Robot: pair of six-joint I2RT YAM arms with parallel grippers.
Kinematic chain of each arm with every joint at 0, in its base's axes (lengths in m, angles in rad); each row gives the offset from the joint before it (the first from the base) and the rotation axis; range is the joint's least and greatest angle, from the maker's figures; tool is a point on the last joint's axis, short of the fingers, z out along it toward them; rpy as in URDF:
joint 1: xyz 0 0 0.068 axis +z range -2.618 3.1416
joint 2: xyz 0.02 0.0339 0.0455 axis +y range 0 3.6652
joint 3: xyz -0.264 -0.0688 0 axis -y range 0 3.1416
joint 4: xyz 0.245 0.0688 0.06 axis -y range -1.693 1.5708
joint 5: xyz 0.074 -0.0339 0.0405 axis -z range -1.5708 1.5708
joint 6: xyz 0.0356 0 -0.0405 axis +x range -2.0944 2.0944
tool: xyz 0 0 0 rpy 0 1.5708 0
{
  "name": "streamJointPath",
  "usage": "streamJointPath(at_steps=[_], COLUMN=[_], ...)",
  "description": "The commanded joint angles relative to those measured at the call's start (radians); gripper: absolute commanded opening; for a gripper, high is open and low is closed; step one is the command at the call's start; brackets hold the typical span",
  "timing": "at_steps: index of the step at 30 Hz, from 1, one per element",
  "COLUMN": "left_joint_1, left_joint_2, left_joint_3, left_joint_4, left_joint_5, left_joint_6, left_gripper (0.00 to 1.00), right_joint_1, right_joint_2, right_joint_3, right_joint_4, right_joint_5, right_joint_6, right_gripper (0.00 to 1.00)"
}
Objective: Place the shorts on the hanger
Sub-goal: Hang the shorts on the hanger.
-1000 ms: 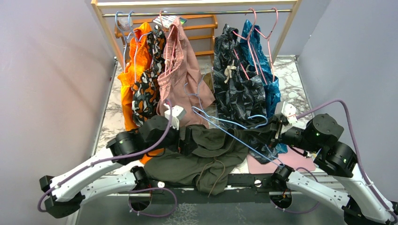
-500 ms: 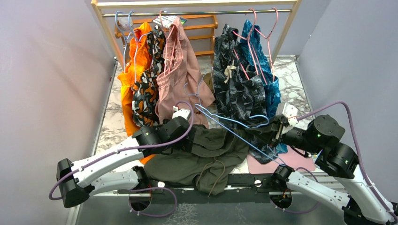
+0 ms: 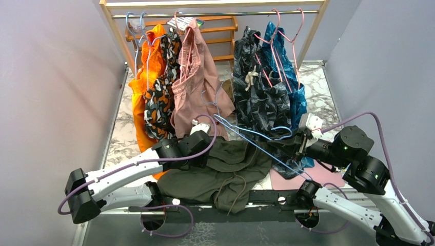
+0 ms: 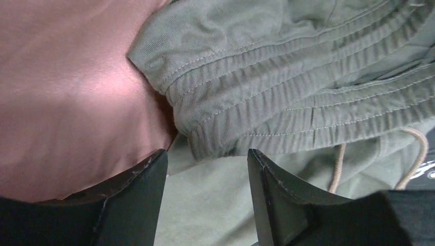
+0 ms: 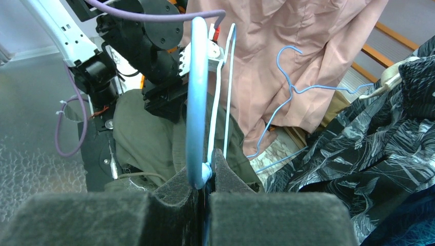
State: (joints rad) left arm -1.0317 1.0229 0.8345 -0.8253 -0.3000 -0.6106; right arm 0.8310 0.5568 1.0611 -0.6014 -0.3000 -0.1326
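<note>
The dark olive shorts (image 3: 221,169) lie crumpled on the near table edge between the arms. My left gripper (image 3: 204,155) sits low over their left waistband corner. In the left wrist view its jaws (image 4: 208,171) stand apart with olive cloth lying between the fingers (image 4: 134,205), just below the ribbed waistband (image 4: 287,92). My right gripper (image 3: 298,145) is shut on the light-blue wire hanger (image 3: 246,134), which reaches leftward above the shorts. The right wrist view shows the pads (image 5: 225,169) pinching the hanger wire (image 5: 196,92).
A wooden rack (image 3: 117,36) at the back carries orange, patterned, dusty-pink (image 3: 197,77) and dark leaf-print shorts (image 3: 259,97) on hangers. Pink cloth (image 4: 66,92) lies just left of my left fingers. A tan drawstring (image 4: 416,159) trails on the shorts. A pink mat (image 3: 318,177) lies at right.
My left arm has moved mostly downward, bringing its gripper down to the shorts' waistband, and its jaws have narrowed. The right arm and hanger have barely moved.
</note>
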Motion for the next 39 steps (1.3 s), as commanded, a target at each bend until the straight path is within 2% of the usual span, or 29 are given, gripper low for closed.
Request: streamJointPath(at_steps=[1,15,19,25,33,39], left_joint_1=[-0.007,-0.007,-0.007,-0.007,-0.007,-0.007], left_joint_2=[0.025,0.014,0.000,-0.044,-0.109,-0.092], left_joint_3=[-0.011,-0.043,-0.044,-0.010,0.099,0.165], left_joint_4=[0.015,0.141,0.145,0.129,0.072,0.063], left_joint_5=[-0.023,-0.076,-0.080,-0.026,0.043,0.042], left_joint_6=[-0.021,-0.027,-0.021,-0.003,-0.006,-0.007], left_gripper=[0.59,0.42,0.29,0.00,0.00,0.00], right_joint_1=[0.000,0.000,0.000,0.000,0.000,0.000], right_joint_2=[-0.011,0.007,0.009,-0.021,-0.029,0.006], right_joint_3=[-0.008,-0.003,0.002,-0.016,-0.002,-0.009], right_joint_4=[0.009,0.016,0.007,0.029,-0.072,-0.114], right_joint_5=[0.012,-0.017,-0.011,-0.004,-0.058,-0.084], right_joint_6=[-0.010,0.005,-0.003,-0.002,-0.032,-0.051], right_gripper=[0.01,0.01,0.01,0.01,0.01,0.01])
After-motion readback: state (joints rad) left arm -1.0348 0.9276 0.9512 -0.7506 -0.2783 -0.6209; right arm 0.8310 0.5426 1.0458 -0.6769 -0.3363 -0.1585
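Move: Almost between the left hand's half-open fingers lies the fold of the green shorts' waistband, about 1 cm ahead, 1 cm right and 1 cm below. The hem of the hanging pink shorts is roughly 10 cm ahead of that hand, level sideways; the drawcord lies some 11 cm right, 6 cm back and 5 cm below. From the right hand, which holds the blue hanger, the fold is about 25 cm left, 4 cm ahead and 23 cm below. Settling about 1 cm lower, the left hand creeps roughly 1.5 cm forward and 1 cm right onto the waistband fold while its fingers shut and pinch it, then rises about 8 cm, easing right with the fingers swinging some 15 degrees to the right. The right hand keeps its grip on the hanger, staying nearly still before sinking and drawing back slightly at the end. ##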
